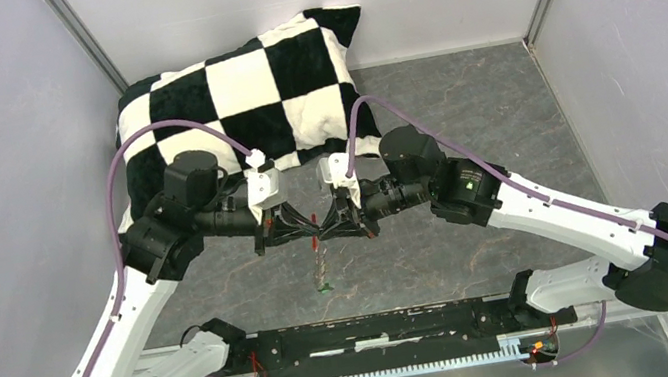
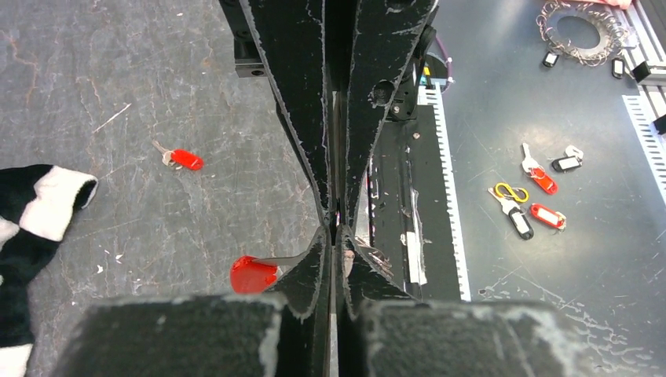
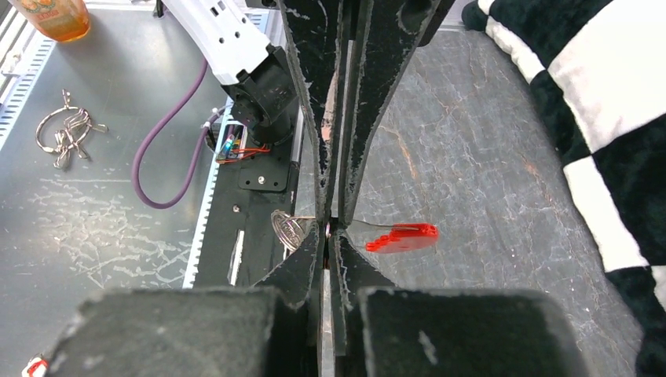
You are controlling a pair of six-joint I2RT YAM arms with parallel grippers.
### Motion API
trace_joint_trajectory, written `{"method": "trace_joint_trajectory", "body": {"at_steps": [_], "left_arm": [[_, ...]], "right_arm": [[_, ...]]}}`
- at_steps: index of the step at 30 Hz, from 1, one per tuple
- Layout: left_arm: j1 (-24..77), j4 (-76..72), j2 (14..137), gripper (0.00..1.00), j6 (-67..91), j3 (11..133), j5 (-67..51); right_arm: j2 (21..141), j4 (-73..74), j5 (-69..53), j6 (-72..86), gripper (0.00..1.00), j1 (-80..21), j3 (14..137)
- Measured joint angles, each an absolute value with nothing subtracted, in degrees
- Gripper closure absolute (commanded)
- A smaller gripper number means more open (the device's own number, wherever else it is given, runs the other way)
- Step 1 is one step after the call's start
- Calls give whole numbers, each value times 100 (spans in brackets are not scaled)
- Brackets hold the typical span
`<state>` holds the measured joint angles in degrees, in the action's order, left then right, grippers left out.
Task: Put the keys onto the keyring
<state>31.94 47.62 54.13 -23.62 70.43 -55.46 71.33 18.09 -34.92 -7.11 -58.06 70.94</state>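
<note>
Both grippers meet tip to tip above the middle of the table. My left gripper (image 1: 307, 225) (image 2: 338, 232) is shut on the keyring's thin metal. The red fob (image 2: 253, 275) sticks out on the pillow side and the ring coil (image 2: 382, 258) on the base side. My right gripper (image 1: 325, 222) (image 3: 330, 228) is shut at the same spot, with the coil (image 3: 289, 229) on one side and the fob (image 3: 402, 237) on the other. A silvery chain (image 1: 321, 266) trails down from the pinch to a green key (image 1: 326, 289). A small red key (image 2: 187, 159) lies on the table beyond.
A black-and-white checkered pillow (image 1: 244, 91) lies at the back, close behind both wrists. The black base rail (image 1: 382, 328) runs along the near edge. On the metal shelf in front lie spare key tags (image 2: 534, 196), a chain loop (image 2: 581, 31) and a wire ring bunch (image 3: 67, 133).
</note>
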Motion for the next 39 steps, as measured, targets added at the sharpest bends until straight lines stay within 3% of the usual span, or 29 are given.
{"method": "trace_joint_trajectory", "body": {"at_steps": [8,11,15,20,22,30,39], "left_arm": [[3197,4486,5109,98,-2386,6991,-5625],[3201,4296,5004,98,-2368,6989,-5778],[3201,4246,4976,98,-2366,6989,-5953],[3201,4202,4976,98,-2362,6991,-6084],[3201,4193,4976,98,-2364,6991,-6110],[3201,4246,4967,98,-2366,6858,-6084],[3055,4160,5151,98,-2447,6552,-5116]], "right_arm": [[6938,1223,-3509,-556,94,-5808,6829],[6698,751,-3459,-454,73,-5841,6554],[6484,349,-3293,-329,69,-5839,6361],[6228,-8,-3122,-222,77,-5839,6093],[6171,-47,-3030,-191,76,-5837,6082],[5927,62,-2274,-276,47,-5749,5472],[6901,-91,-1398,-281,42,-5063,4525]]}}
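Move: Both hands' closed fingertips meet at the keyring, which is at each hand point, its red clasp sticking out some 3 cm ahead. From the right hand the green key dangles about 8 cm below and 5 cm back; the loose red key lies on the table roughly 15 cm ahead, 15 cm to the right and 31 cm below. Right fingers release the keyring, rise 5 cm, then swoop 17 cm down and forward; left bobs up, staying shut. ##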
